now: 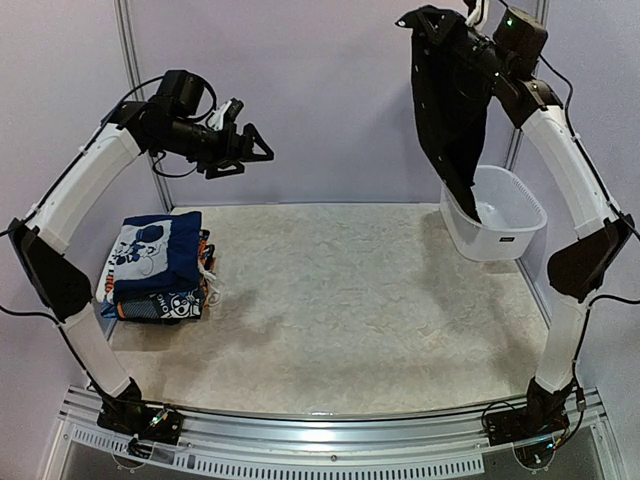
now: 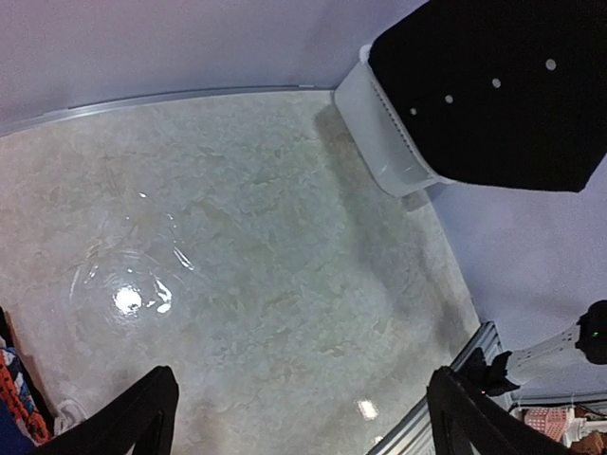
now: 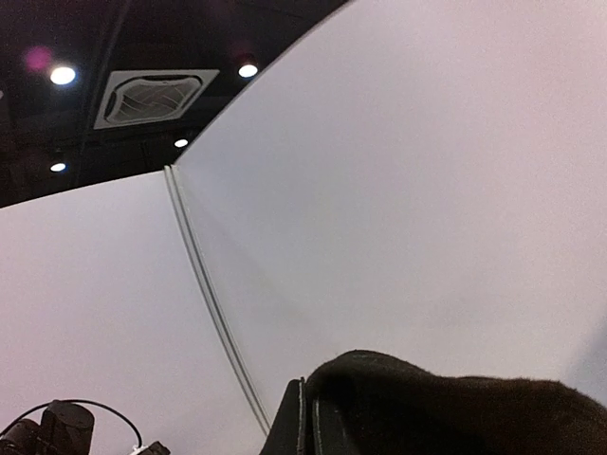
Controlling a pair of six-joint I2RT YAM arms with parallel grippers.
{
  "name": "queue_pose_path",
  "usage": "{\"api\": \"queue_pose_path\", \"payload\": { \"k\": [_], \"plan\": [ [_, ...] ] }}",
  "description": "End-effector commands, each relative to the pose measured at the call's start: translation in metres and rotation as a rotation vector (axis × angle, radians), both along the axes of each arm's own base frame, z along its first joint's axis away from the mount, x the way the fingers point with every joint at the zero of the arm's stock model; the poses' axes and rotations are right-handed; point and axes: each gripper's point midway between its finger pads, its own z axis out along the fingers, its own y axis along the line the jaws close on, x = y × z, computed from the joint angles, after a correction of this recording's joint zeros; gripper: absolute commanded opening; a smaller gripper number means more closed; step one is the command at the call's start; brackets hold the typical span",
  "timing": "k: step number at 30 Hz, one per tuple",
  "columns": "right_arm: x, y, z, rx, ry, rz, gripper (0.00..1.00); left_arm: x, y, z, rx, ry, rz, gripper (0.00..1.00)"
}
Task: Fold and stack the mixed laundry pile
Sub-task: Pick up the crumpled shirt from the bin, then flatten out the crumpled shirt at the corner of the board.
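Observation:
A large black garment point(image 1: 452, 110) hangs from my right gripper point(image 1: 432, 25), which is raised high at the back right and shut on the cloth's top edge. The garment's lower end dangles into the white tub point(image 1: 515, 235). In the right wrist view the black cloth point(image 3: 446, 408) bulges over the shut gripper point(image 3: 313, 427). A folded stack of laundry point(image 1: 155, 265), navy and blue cartoon-print with orange bits, lies at the table's left. My left gripper point(image 1: 245, 158) hovers open and empty above the table's back left. Its view shows the wide-apart fingers point(image 2: 142, 417), the black garment point(image 2: 493, 85) and the tub point(image 2: 379, 142).
The marbled tabletop point(image 1: 340, 300) spans between the stack and the tub. Pale walls close the back and sides, with a metal rail point(image 1: 330, 425) along the near edge. A corner of the stack point(image 2: 14, 398) shows at the left wrist view's lower left.

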Motion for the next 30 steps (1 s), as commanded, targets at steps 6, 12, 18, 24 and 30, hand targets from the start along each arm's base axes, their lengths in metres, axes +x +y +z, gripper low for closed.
{"api": "queue_pose_path", "payload": {
  "k": [6,12,18,24,30],
  "plan": [
    [-0.12,0.039,0.102,0.049,-0.381,-0.178,0.0,-0.045,0.004,0.033,-0.14,-0.001,-0.022,0.9],
    [-0.162,0.048,0.129,0.1,-0.546,-0.135,0.0,-0.053,0.01,0.068,-0.117,-0.138,-0.047,0.9],
    [-0.201,0.071,0.136,0.021,-0.596,-0.178,0.0,-0.07,0.015,0.101,-0.109,-0.255,-0.09,0.9],
    [-0.146,0.092,0.072,-0.45,-0.453,-0.648,0.0,-0.106,-0.006,0.09,-0.013,-0.317,-0.219,0.9],
    [-0.113,0.091,0.032,-0.648,-0.332,-0.828,0.0,-0.148,-0.046,0.09,0.029,-0.397,-0.375,0.9]
  ]
}}
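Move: The black shirt hangs from the right fingers, its hem still over the bin. The clear middle of the table lies about 12 cm back and 15 cm left of this hand, some 60 cm below. The bin stands roughly 20 cm ahead, 26 cm right and 55 cm down. From the empty left hand, mid-table is about 5 cm back, 13 cm right and 35 cm below. Right hand swings the still-pinched shirt some 15 cm back and left from the bin; left retreats, rising. ##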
